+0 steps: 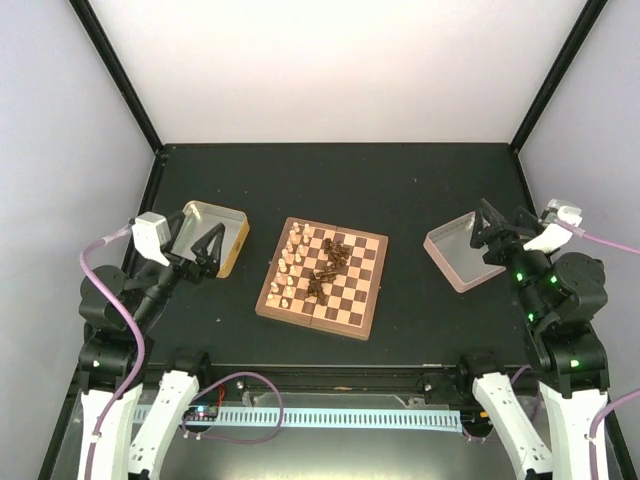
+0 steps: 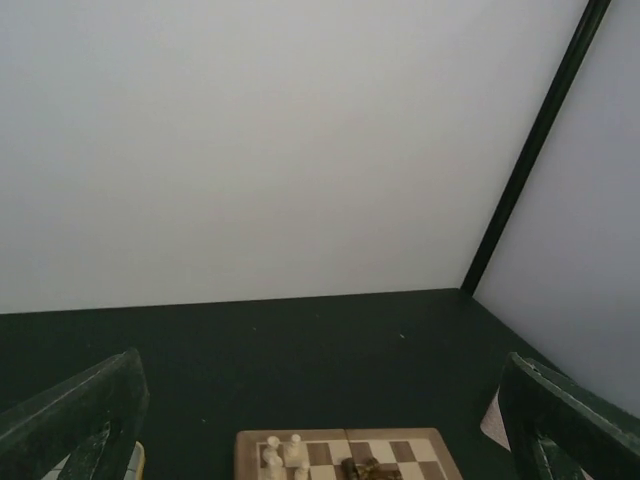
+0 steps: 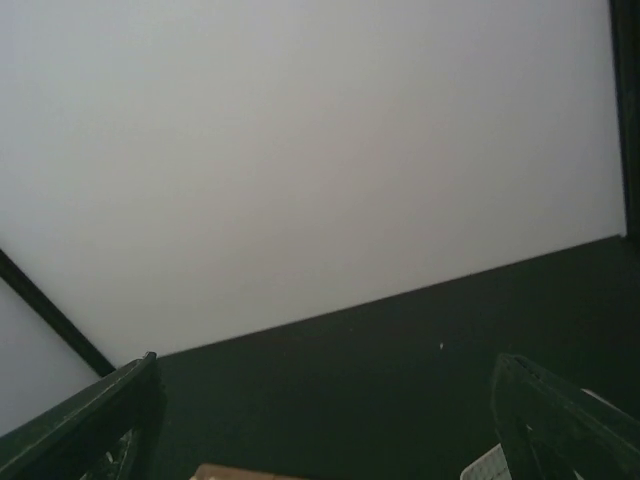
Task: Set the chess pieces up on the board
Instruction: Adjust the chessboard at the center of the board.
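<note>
The board (image 1: 345,310) lies at the table's middle. Pale cream chess pieces (image 1: 287,262) stand in rows along its left side. Dark brown chess pieces (image 1: 329,268) lie in a heap near its centre. My left gripper (image 1: 207,247) hangs open over the yellowish tray, left of the board, with nothing between its fingers (image 2: 80,415). My right gripper (image 1: 488,228) is open above the pinkish tray, right of the board, also holding nothing. In the left wrist view the board's far edge (image 2: 340,437) and a few cream pieces (image 2: 283,453) show low down.
A yellowish metal tray (image 1: 232,238) sits left of the board and a pinkish tray (image 1: 452,262) sits to its right. Black frame posts (image 1: 118,75) rise at the back corners in front of white walls. A cable chain (image 1: 340,416) runs along the near edge.
</note>
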Robot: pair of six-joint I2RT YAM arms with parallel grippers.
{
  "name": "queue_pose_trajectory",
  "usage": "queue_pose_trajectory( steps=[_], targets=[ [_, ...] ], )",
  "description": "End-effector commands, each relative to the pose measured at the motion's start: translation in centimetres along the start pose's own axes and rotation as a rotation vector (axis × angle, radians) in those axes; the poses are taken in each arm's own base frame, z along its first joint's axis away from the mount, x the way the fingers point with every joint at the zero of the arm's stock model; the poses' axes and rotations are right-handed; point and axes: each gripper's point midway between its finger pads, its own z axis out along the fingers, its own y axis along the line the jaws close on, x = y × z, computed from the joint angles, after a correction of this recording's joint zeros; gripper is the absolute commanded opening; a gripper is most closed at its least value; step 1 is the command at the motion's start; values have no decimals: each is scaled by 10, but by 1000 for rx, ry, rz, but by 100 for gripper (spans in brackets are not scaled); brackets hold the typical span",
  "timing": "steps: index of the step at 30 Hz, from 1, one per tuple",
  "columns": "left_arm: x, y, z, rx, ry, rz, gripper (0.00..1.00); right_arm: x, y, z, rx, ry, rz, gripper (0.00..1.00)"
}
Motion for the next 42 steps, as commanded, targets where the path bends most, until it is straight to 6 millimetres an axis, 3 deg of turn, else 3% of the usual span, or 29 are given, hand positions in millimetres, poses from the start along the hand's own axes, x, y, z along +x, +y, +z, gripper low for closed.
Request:
queue_pose_trajectory(
  steps=[1,6,10,14,17,20,27,37,42],
  targets=[
    [18,-9,5,78,71,-71,98,32,9,7,-90,118,62,90],
    [62,-13,22,184,174,-246,99,86,17,28,-203,324,116,90],
    [118,-5,33,207,279,-435,99,136,14,46,-248,490,180,85],
    [192,24,27,17,475,-608,97,190,-1,59,-198,644,231,82],
    [241,49,11,-198,619,-717,89,237,-5,62,-156,775,226,81],
    [276,63,-4,-331,698,-791,79,277,-5,63,-106,885,199,80],
    [318,73,-14,-438,779,-879,52,344,-10,60,-30,1045,184,59],
    [364,57,-13,-371,941,-949,40,400,13,32,-122,1248,181,49],
    [371,51,-4,-321,960,-971,35,419,18,21,-128,1310,172,42]
  ],
)
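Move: The chessboard's middle lies well below the left hand, roughly 39 cm down, some 5 cm ahead and 16 cm to its right. From that hand the white pieces are about 7 cm ahead and 10 cm right, and the tan tray 13 cm ahead and 6 cm left. From the right hand, the board's middle is about 2 cm ahead, 27 cm left and 39 cm down, the dark pieces 4 cm ahead and 26 cm left, and the pink tray 9 cm straight ahead. Down swing both hands from high above the table, the left nearly straight by about 38 cm to the board's near left corner, the right equally far while sweeping some 17 cm left to its right edge. Each bulges forward, then comes back; wrists tip steeply down and wide-open fingers narrow to under half. Contact can't be made out. ##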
